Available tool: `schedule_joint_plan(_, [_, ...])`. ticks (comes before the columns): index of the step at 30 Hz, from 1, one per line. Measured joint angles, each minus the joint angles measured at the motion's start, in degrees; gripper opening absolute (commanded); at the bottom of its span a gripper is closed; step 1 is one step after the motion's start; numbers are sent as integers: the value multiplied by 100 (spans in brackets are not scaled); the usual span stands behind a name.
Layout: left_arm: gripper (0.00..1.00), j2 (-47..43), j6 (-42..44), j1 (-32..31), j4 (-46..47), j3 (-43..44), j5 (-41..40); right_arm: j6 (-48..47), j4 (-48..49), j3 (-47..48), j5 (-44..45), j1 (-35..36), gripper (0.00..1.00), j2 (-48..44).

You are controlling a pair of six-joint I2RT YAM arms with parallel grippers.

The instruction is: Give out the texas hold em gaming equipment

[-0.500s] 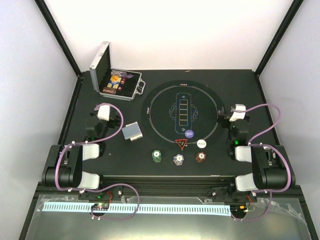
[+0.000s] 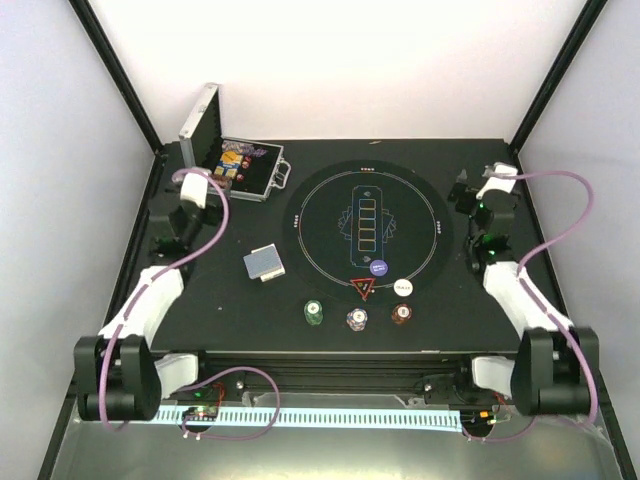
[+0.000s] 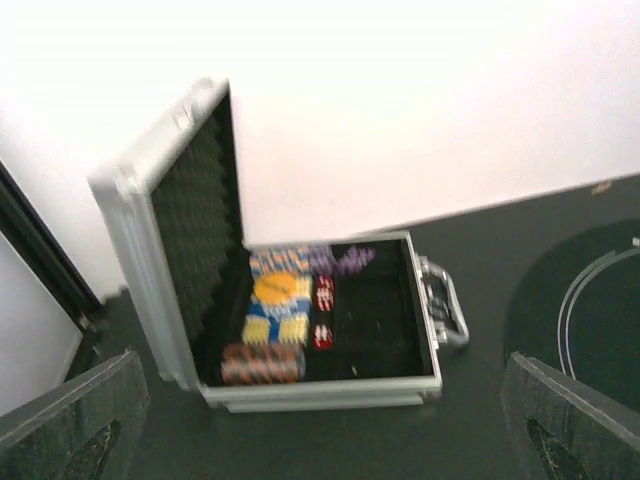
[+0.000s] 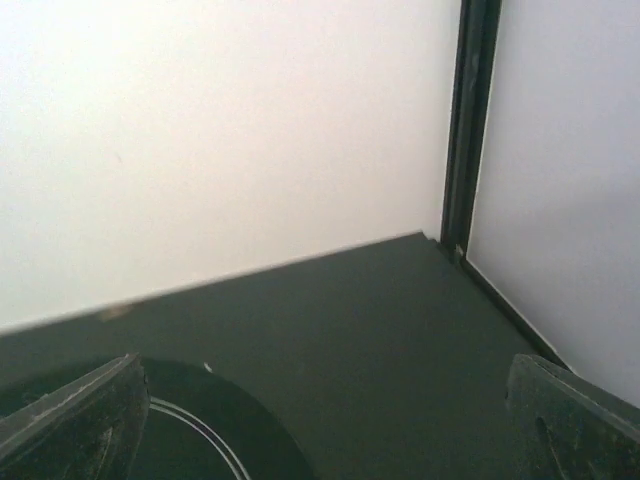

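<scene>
The Texas hold 'em equipment lies on the black table: a green chip [image 2: 314,312], a blue-white chip [image 2: 356,320] and a dark red chip [image 2: 401,314] in a row near the front. A blue-grey card deck [image 2: 264,264] sits left of the round mat [image 2: 330,205]. On the mat's near edge are a purple button [image 2: 378,268], a white button [image 2: 402,286] and a red triangular marker [image 2: 363,288]. My left gripper [image 2: 203,172] [image 3: 322,372] hangs open in front of the case. My right gripper [image 2: 468,190] [image 4: 325,368] is open over the bare far-right table.
The silver hinged case [image 2: 232,165] [image 3: 300,320] stands open at the far left, lid up, with striped chip stacks and red dice inside and its handle toward the mat. Black frame posts [image 4: 468,120] and white walls close off the back and sides.
Both arms have stretched away from their folded pose toward the back: the left toward the open case, the right toward the far-right corner. The chips, cards and buttons have not moved.
</scene>
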Motion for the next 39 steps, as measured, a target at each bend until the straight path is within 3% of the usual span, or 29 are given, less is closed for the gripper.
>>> schedule_joint_plan(6, [99, -675, 402, 415, -2691, 1665, 636, 1488, -1620, 385, -4, -9, 100, -1469])
schedule_joint_plan(10, [99, -1104, 713, 597, -3943, 1867, 940, 1945, -2321, 382, -837, 188, 98, -1921])
schedule_joint_plan(12, [99, -1255, 848, 612, -4489, 1867, 1045, 2059, -2837, 428, -791, 839, 93, -1884])
schedule_joint_plan(15, [99, -1373, 1012, 616, -5149, 1867, 1154, 2330, -3674, 435, -612, 2391, 87, -1587])
schedule_joint_plan(20, [99, -1416, 1209, 636, -5840, 1867, 1213, 2977, -4837, 457, -175, 4336, 80, -684])
schedule_joint_plan(24, [99, -1427, 1322, 638, -6122, 1873, 1246, 3394, -5438, 632, -17, 5066, 74, 227])
schedule_joint_plan(28, [99, -1414, 1373, 638, -6358, 2009, 1250, 3628, -5716, 922, -24, 5147, 71, 1016])
schedule_joint_plan(39, [99, -1397, 1843, 640, -6743, 2216, 1248, 3694, -5858, 1486, -133, 5134, 55, 2037])
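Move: The ALL IN triangle lies about 26 cm to the right hand's left, 16 cm back and 23 cm below. From that triangle, the SMALL BLIND disc is some 5 cm farther out and 4 cm right, the white button 10 cm right and level with it, the middle chip stack 8 cm nearer and 1 cm left. The card deck is roughly 9 cm back, 11 cm right and 22 cm below the left hand; the open case's tray is 14 cm ahead, 6 cm right. Right hand sweeps 27 cm left, down, back to the triangle, partly closing; left tips down, backing 11 cm. ##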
